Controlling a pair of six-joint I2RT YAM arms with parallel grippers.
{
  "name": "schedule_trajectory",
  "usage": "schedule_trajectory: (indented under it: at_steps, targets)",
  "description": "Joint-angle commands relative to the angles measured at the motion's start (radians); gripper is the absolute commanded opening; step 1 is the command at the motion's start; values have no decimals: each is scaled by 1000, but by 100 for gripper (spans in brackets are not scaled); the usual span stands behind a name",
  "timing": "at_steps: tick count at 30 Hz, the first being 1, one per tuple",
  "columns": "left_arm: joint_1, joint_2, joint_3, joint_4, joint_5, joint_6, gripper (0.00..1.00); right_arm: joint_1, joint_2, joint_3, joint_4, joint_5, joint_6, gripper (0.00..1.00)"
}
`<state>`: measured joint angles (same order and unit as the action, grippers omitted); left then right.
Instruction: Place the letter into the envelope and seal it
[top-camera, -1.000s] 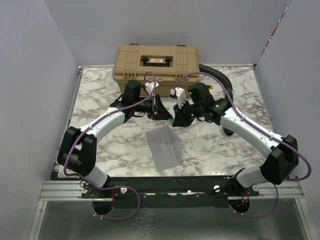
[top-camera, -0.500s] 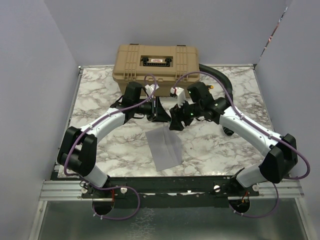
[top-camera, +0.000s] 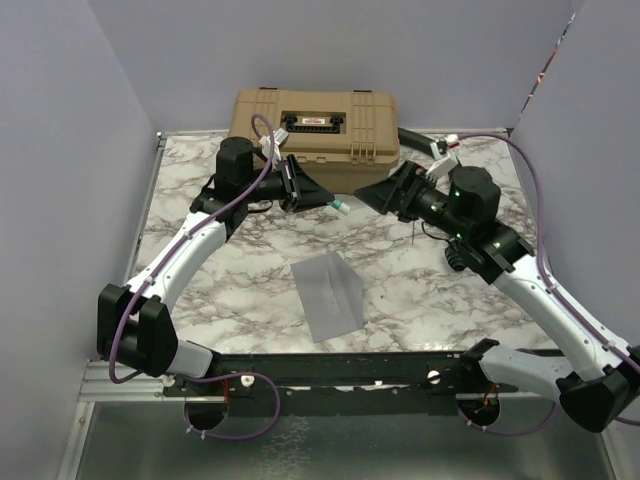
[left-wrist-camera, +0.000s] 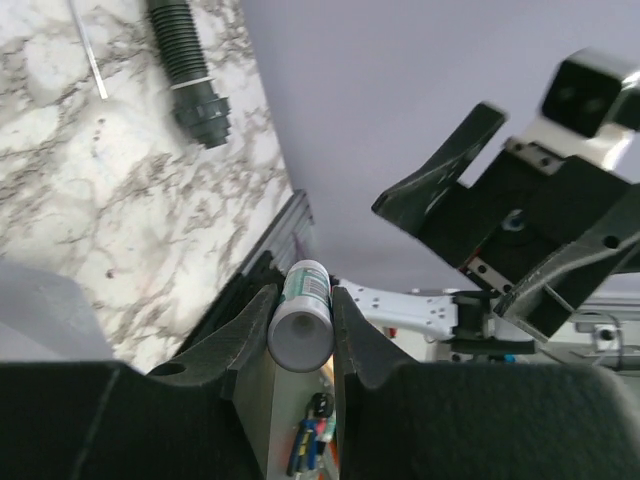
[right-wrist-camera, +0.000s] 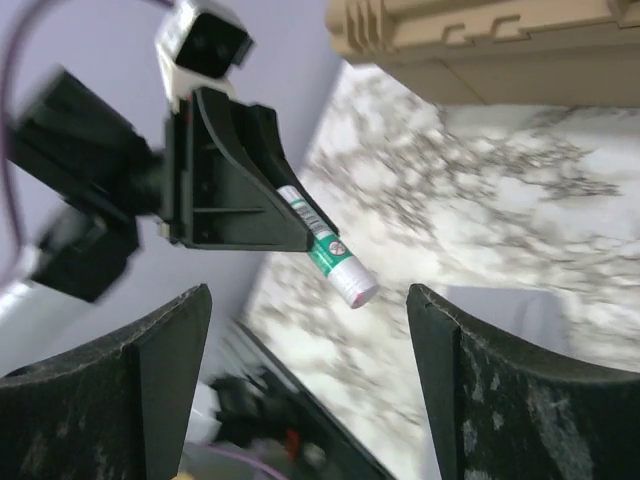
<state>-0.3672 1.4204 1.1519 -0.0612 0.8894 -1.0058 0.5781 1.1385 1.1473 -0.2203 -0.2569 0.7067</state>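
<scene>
The grey envelope (top-camera: 330, 295) lies flat on the marble table (top-camera: 181, 204), near the front middle; a corner of it shows in the right wrist view (right-wrist-camera: 520, 310). The letter is out of view. My left gripper (top-camera: 325, 200) hangs above the table in front of the tan case, shut on a white-and-green glue stick (top-camera: 340, 206) that pokes out toward the right. In its own view the tube (left-wrist-camera: 301, 325) sits clamped between the two fingers. My right gripper (top-camera: 378, 196) faces it from the right, open and empty, with the glue stick (right-wrist-camera: 330, 255) a short way ahead of its jaws.
A tan hard case (top-camera: 315, 125) stands at the back of the table. A black corrugated hose (top-camera: 440, 150) curves along the back right. Purple-grey walls close in the left, back and right sides.
The two grippers, close together over the middle before, have risen. The right gripper opened. The left one swung back with the glue stick.
</scene>
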Motion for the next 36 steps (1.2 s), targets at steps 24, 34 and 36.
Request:
schedule_trajectory:
  at_steps: [24, 34, 36]
  targets:
    - [17, -70, -43, 529, -4, -556, 0, -1, 93, -99, 538, -128, 686, 53]
    - [23, -62, -52, 528, -33, -551, 0, -11, 89, -109, 545, -154, 680, 8]
    - [30, -59, -53, 528, -43, -556, 0, -20, 79, -126, 552, -158, 668, 4]
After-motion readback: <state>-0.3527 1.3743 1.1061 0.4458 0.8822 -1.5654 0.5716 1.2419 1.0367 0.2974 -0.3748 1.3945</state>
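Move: The glue stick, already pinched by the left fingers, has its middle about 3 cm to the left hand's right, 1 cm ahead and 1 cm below. From the open right hand it lies some 6 cm left and 6 cm below, level fore and aft. The envelope lies on the table about 11 cm back and 8 cm left of the right hand, roughly 29 cm lower; the toolbox stands some 26 cm ahead, 11 cm left and 20 cm below that hand. The right fingers close on the glue stick's free, right-hand end and begin a pinch, after that hand rises about 5 cm, shifts some 4 cm left and swings its fingers round to face the left gripper. The left hand keeps its grip and climbs about 10 cm, rolling some 20 degrees so its rightward-pointing fingers come up from a slight droop, then holds there. ##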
